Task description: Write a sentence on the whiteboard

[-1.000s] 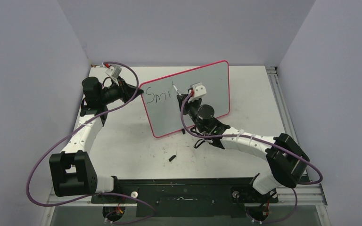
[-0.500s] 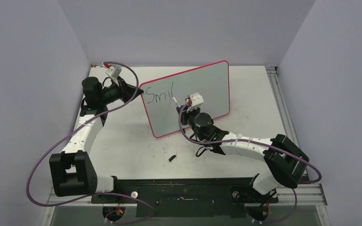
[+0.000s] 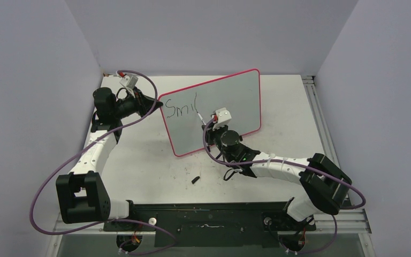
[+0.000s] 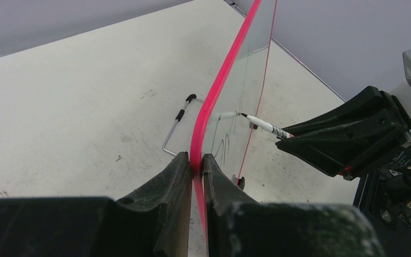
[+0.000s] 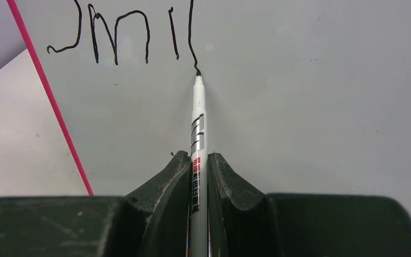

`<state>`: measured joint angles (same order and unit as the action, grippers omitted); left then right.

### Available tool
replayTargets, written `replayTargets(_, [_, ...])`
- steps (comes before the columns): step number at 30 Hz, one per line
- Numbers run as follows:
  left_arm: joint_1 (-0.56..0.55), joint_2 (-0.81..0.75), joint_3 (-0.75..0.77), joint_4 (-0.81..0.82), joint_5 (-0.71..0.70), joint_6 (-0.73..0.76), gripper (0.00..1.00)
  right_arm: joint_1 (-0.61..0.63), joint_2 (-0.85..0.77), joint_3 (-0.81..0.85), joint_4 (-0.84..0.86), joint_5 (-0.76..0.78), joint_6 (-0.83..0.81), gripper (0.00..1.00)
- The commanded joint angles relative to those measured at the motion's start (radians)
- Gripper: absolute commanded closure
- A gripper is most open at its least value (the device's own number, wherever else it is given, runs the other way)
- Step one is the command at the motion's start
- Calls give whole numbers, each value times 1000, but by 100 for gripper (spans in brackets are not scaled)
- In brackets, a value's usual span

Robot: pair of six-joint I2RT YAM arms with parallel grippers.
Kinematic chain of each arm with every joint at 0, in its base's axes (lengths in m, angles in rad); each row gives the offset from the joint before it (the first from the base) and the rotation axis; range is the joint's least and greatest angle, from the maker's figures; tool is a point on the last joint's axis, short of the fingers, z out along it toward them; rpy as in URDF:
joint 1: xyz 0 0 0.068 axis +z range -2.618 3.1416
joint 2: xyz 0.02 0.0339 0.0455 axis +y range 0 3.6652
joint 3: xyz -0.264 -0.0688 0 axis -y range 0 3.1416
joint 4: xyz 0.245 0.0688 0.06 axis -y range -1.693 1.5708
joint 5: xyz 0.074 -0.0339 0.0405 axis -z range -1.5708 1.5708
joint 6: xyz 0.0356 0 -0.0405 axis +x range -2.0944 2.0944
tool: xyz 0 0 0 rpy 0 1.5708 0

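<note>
The whiteboard (image 3: 235, 99) stands tilted on the table, pink-rimmed, with "Smil" (image 3: 181, 108) written on it in black. My left gripper (image 3: 159, 103) is shut on the board's left edge, and the pink rim (image 4: 214, 101) is pinched between its fingers (image 4: 195, 159). My right gripper (image 3: 208, 120) is shut on a white marker (image 5: 198, 123). The marker's black tip touches the board face (image 5: 310, 96) at the bottom of the last stroke. In the left wrist view the marker (image 4: 262, 125) meets the board from the right.
A small black cap (image 3: 195, 179) lies on the tabletop in front of the board. The board's wire stand (image 4: 177, 126) pokes out behind it. A metal rail (image 3: 321, 123) runs along the table's right edge, and walls close in the back and sides.
My right gripper has drawn the marker down the board, making the long last stroke after "Smi". The left gripper and the board have stayed still.
</note>
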<state>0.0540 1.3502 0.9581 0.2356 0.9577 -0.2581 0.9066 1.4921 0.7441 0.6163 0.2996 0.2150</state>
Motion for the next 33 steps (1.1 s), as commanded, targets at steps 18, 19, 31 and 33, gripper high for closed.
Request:
replayTargets(18, [5, -32, 1, 1, 15, 20, 100, 3, -137, 72, -35, 20, -77, 95])
replayTargets(19, [6, -33, 1, 0, 15, 20, 100, 3, -146, 72, -37, 17, -80, 95])
replayTargets(31, [6, -31, 1, -7, 15, 23, 100, -22, -130, 81, -39, -37, -100, 95])
replayTargets(33, [6, -30, 2, -8, 14, 25, 100, -22, -120, 85, -32, -40, -101, 95])
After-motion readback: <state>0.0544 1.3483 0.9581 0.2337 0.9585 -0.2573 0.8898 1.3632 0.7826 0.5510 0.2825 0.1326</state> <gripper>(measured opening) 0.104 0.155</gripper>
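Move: My right hand holds the marker, its tip on the foot of the "l", about 5 cm ahead, 4 cm left and 1 cm below. The blank board just right of that "l" lies some 8 cm ahead, 2 cm left and 5 cm up; the "i" sits about 5 cm ahead, 6 cm left, 1 cm up, and the "m" 5 cm ahead, 9 cm left, 2 cm up. From my left hand that blank spot is about 3 cm ahead, 14 cm right and 3 cm lower. I creep a few millimetres to the right at the foot of the "l", then lift my right hand about 6 cm, easing some 1.5 cm to the right and tipping the marker up by 5 degrees or so. The tip comes free of the leaning whiteboard and goes up to just right of the "l", my grip on the marker unchanged. My left hand keeps the board's left edge pinched. ##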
